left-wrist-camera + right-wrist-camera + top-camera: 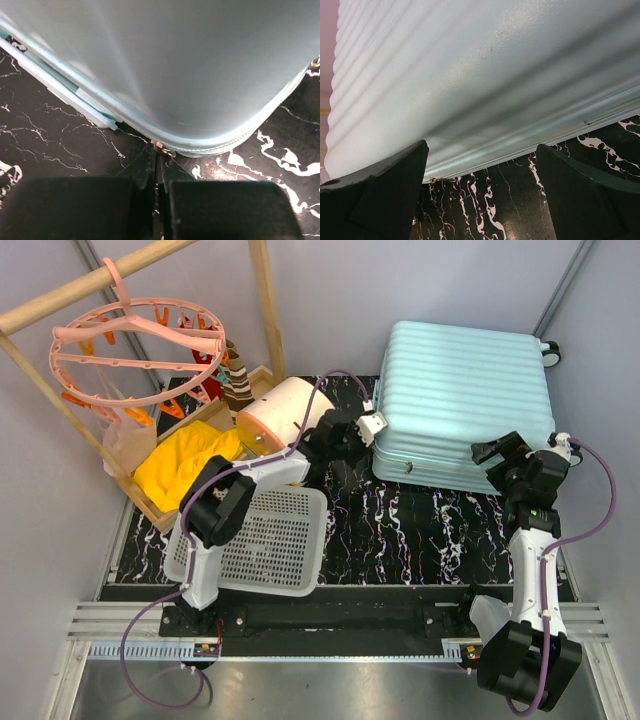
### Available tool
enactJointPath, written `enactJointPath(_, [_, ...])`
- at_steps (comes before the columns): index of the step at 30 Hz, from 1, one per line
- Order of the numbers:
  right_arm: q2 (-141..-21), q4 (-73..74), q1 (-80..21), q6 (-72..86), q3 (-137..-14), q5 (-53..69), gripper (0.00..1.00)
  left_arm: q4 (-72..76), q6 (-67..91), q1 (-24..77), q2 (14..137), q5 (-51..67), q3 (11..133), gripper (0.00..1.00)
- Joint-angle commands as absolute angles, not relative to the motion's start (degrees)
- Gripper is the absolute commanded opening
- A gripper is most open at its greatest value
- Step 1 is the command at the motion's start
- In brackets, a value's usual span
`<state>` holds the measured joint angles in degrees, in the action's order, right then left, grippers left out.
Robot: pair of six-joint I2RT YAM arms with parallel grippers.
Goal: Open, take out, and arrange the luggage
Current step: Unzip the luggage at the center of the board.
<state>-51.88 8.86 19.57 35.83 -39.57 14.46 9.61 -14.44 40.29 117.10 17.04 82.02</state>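
Note:
The luggage (460,400), a pale mint-blue ribbed hard-shell suitcase, lies flat and closed at the back right of the black marble mat (420,530). My left gripper (368,427) is at its near-left corner, shut, with its fingertips pinched on the small metal zipper pull (161,146) at the rounded corner of the luggage (175,65). My right gripper (500,455) stands open at the near-right edge. In the right wrist view its fingers (385,190) stand wide apart just in front of the shell (470,75), holding nothing.
A white perforated basket (265,540) lies on the mat's near left. Behind it are a cream-and-orange drawer box (280,410), a yellow cloth (185,465) in a wooden tray, and a pink peg hanger (130,340) on a wooden frame (265,300).

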Motion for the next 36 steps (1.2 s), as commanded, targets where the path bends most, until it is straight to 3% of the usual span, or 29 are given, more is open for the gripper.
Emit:
enactJointPath(1, [-51.0,6.9,19.9,34.8,-39.6,13.9,1.00,15.4,-9.2,39.4,117.4,15.4,87.3,0.00])
enactJointPath(9, [-50.6,6.9,19.9,34.6,-39.6,14.1,1.00,14.3,-6.1,38.5,119.1,15.2,90.0,0.00])
enactJointPath(14, [-49.4,7.2,19.9,34.0,-39.6,13.3,1.00,20.3,-7.6,38.5,113.4,21.8,81.8,0.00])
enactJointPath(17, [-49.0,8.0,20.0,33.4,-40.3,13.0,1.00,20.6,-9.0,38.5,111.3,23.1,78.1,0.06])
enactJointPath(22, [-48.9,8.6,20.0,33.0,-40.6,12.1,1.00,19.0,-11.6,38.6,109.3,23.6,75.9,0.35])
enactJointPath(28, [-49.3,8.6,20.0,33.2,-40.4,12.3,1.00,18.4,-14.9,38.6,107.5,23.3,73.7,0.55])
enactJointPath(36, [-48.9,8.5,20.0,33.7,-40.3,12.6,1.00,17.8,-14.8,38.5,111.4,23.5,78.2,0.54])
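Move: The left gripper is already shut on the copper zipper pull at the luggage's near left corner, within about 1 cm of the hand point. A second zipper pull sits some 9 cm to the right and 5 cm back; the luggage's side handle is about 9 cm ahead, 1 cm right and slightly lower. The cream drum's middle lies roughly 18 cm left and 4 cm ahead. From the right gripper, the held pull is about 26 cm left, level fore and aft, and 10 cm below. Keep the left gripper pinched on the zipper pull and ease it barely forward while tipping and turning the wrist a little, under 10 degrees. Then draw back about 3 cm, opening the fingers a bit over halfway to let go of the pull, and rise some 2.5 cm as you back off from the luggage corner. ##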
